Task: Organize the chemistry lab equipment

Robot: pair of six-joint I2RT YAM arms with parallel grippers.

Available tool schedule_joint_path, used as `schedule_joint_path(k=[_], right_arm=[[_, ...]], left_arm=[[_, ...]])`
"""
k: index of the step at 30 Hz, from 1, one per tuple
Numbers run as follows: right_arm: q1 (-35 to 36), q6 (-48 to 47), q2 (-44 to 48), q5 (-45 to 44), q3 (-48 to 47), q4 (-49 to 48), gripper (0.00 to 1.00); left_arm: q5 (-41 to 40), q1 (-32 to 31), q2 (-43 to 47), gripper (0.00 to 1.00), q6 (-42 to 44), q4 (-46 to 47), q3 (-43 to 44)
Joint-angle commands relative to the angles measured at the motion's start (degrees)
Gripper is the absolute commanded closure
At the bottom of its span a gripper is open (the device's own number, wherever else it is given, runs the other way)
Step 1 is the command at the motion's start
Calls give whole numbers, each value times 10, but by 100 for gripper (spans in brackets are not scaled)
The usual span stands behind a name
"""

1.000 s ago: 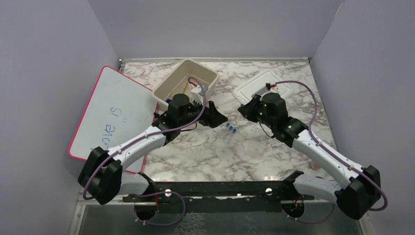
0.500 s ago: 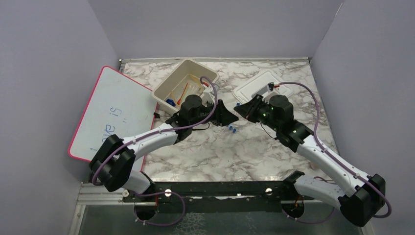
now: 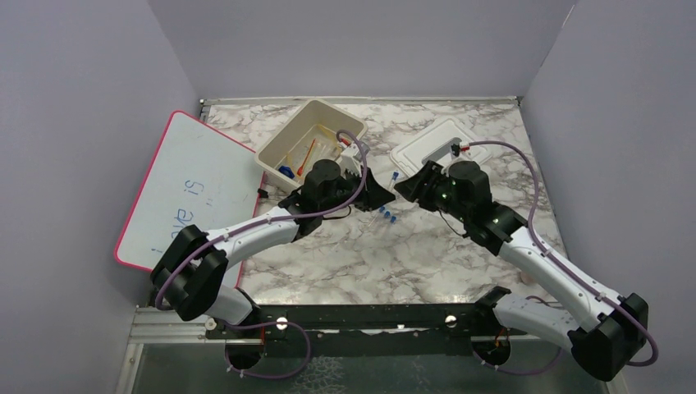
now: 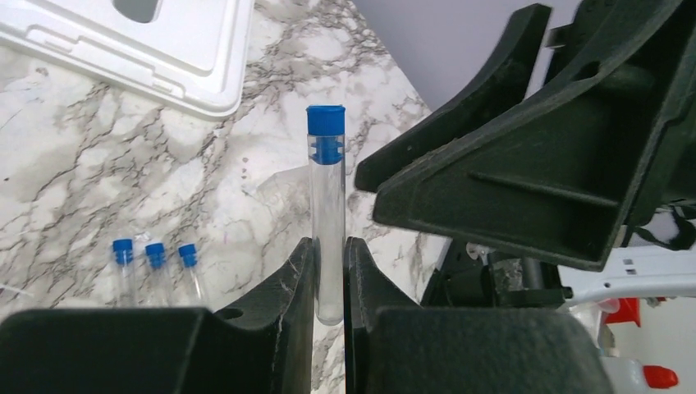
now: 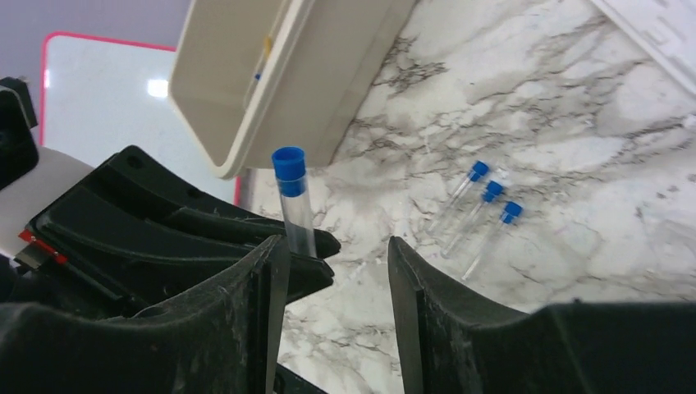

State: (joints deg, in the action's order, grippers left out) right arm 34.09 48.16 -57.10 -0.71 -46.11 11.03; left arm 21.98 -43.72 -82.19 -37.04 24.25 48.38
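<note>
A clear tube with a blue cap (image 4: 327, 197) stands upright between my left gripper's (image 4: 328, 261) jaws, which are shut on its lower end. In the right wrist view the same tube (image 5: 294, 205) rises just beyond my right gripper (image 5: 336, 256), which is open and no longer pinches the tube. From above, the two grippers meet mid-table, left gripper (image 3: 380, 194) and right gripper (image 3: 405, 187), with the tube (image 3: 394, 177) between them. Three more capped tubes (image 3: 387, 216) lie on the marble just below. A red-tipped dropper (image 3: 305, 156) lies in the beige tub (image 3: 271, 153).
The white lid (image 3: 435, 139) lies at the back right, behind the right gripper. The pink-rimmed whiteboard (image 3: 193, 189) leans at the left beside the tub. Grey walls close in the table on three sides.
My left arm moved a little toward the right gripper and its jaws closed on the tube. My right gripper, which had been shut on that tube, opened.
</note>
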Motion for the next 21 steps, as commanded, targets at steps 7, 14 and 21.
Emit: schedule_joint_path(k=[7, 14, 21], right_arm=[[-27, 19, -18, -238, -55, 277, 37], [-153, -14, -38, -145, -4, 306, 26], [-159, 5, -81, -46, 68, 263, 23]], left_arm=[[-125, 3, 15, 85, 103, -138, 30], [-106, 6, 19, 85, 110, -144, 24], [-73, 6, 18, 84, 110, -133, 19]])
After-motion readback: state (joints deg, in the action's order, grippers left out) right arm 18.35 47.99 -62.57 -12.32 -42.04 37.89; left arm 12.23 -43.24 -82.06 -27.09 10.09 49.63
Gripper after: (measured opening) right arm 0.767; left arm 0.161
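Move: The right hand, empty and half open beside the tube that the left still grips, goes for the clear rack, about 13 cm to its right, 4 cm nearer the base and roughly 20 cm below. Three blue-capped tubes lie on the table some 3 cm ahead and about level sideways, 20 cm down; the white lid is around 19 cm ahead and 16 cm right. From the left hand the clear rack is about 14 cm right, 4 cm back and 19 cm down. Leaving the upright tube in the left hand's pinch, the right hand sweeps about 15 cm to the right and sinks nearly as far towards the clear rack, easing back a little at the end, while its fingers open wider, swing clockwise and tip steeply downward, still short of touching the rack. Meanwhile the left hand keeps its grip on the tube, lowers it about 5 cm with some drift left and forward and a roll of some 15 degrees, then holds still. ##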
